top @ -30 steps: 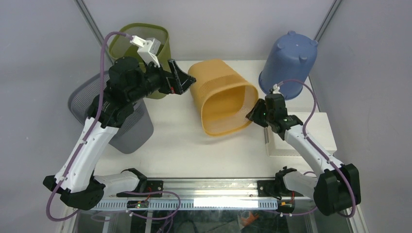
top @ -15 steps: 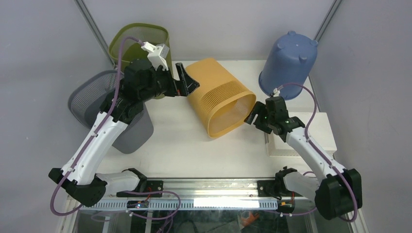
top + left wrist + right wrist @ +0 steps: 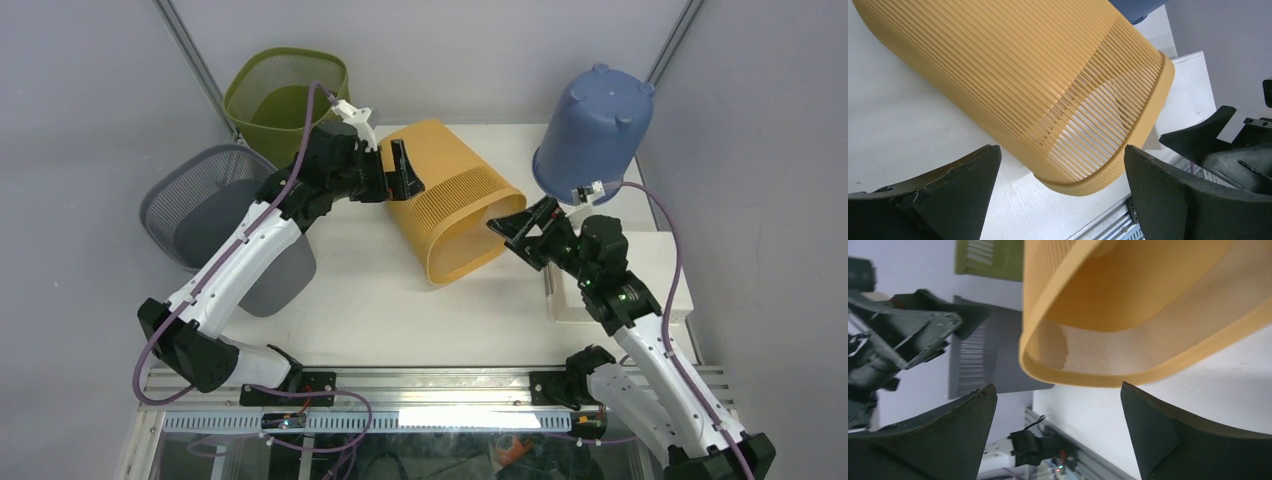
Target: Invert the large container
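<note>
The large container point(image 3: 455, 205) is an orange slatted bin lying on its side on the white table point(image 3: 370, 300), with its mouth towards the near right. My left gripper point(image 3: 403, 172) is open above its closed end at the far left. In the left wrist view the container point(image 3: 1038, 75) lies beyond that gripper point(image 3: 1062, 150), and nothing sits between the jaws. My right gripper point(image 3: 520, 228) is open just off the rim at the right. In the right wrist view the rim point(image 3: 1088, 375) lies just ahead of that gripper point(image 3: 1058, 386), apart from both jaws.
A green mesh bin point(image 3: 285, 95) and a grey mesh bin point(image 3: 215, 215) stand off the table's left side. A blue container point(image 3: 590, 130) stands upside down at the back right. A white box point(image 3: 620, 290) lies under my right arm. A metal rail point(image 3: 440, 385) runs along the near edge.
My right gripper has opened, let go of the container's rim and drawn back. My left arm has come lower over the closed end. The container's mouth has turned a little towards the near side.
</note>
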Available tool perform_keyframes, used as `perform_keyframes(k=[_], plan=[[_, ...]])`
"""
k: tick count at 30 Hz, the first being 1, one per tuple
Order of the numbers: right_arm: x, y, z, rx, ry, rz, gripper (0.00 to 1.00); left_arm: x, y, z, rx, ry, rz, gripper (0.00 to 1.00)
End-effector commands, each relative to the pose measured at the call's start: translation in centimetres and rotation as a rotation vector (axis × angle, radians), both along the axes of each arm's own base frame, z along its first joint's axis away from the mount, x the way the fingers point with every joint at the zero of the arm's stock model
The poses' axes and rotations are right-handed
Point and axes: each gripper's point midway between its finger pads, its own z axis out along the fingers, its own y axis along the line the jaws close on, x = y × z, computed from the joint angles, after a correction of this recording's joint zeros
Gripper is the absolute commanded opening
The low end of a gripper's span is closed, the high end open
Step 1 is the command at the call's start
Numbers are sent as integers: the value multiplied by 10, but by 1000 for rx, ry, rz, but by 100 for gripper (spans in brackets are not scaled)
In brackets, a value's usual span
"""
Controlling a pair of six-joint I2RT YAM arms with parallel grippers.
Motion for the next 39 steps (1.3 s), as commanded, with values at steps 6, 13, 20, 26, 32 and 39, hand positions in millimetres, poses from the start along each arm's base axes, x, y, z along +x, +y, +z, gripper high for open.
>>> perform_keyframes(k=[6,13,20,26,32,39], plan=[[21,60,78,388,-148,8,99,3,2,14,-42,-42,15,99],[50,85,65,476,-100,-50,78,5,28,29,-62,-42,66,99],[59,111,57,465,-94,11,51,7,45,51,-64,-77,91,99],[52,123,34,319,-61,120,18,4,46,62,-69,-91,70,99],[23,113,9,144,-94,357,0,-2,48,67,-66,-81,59,99],[4,97,-14,80,-64,687,0,0,56,55,-33,-22,100,99]])
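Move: The large orange container lies on its side, its open mouth turned back and right towards the open right hand; its middle is some 11 cm ahead of that hand, 11 cm to its left and 12 cm lower. The upside-down blue container stands about 26 cm ahead and 17 cm to the right of the right hand, the upturned white basket roughly level with it and 25 cm right. From the left hand, the orange container's middle lies about 10 cm right, 2 cm ahead and 16 cm below. The right fingers close on the orange container's upper left rim, pinching its slotted wall from both sides. The hand gets there in a low arc, about 12 cm left and 5 forward, rolling its left side up some 20 degrees, then draws back 2 cm while unrolling and turning counter-clockwise. The left hand, still open, shifts 5 cm left, then rises 4, without gripping. ##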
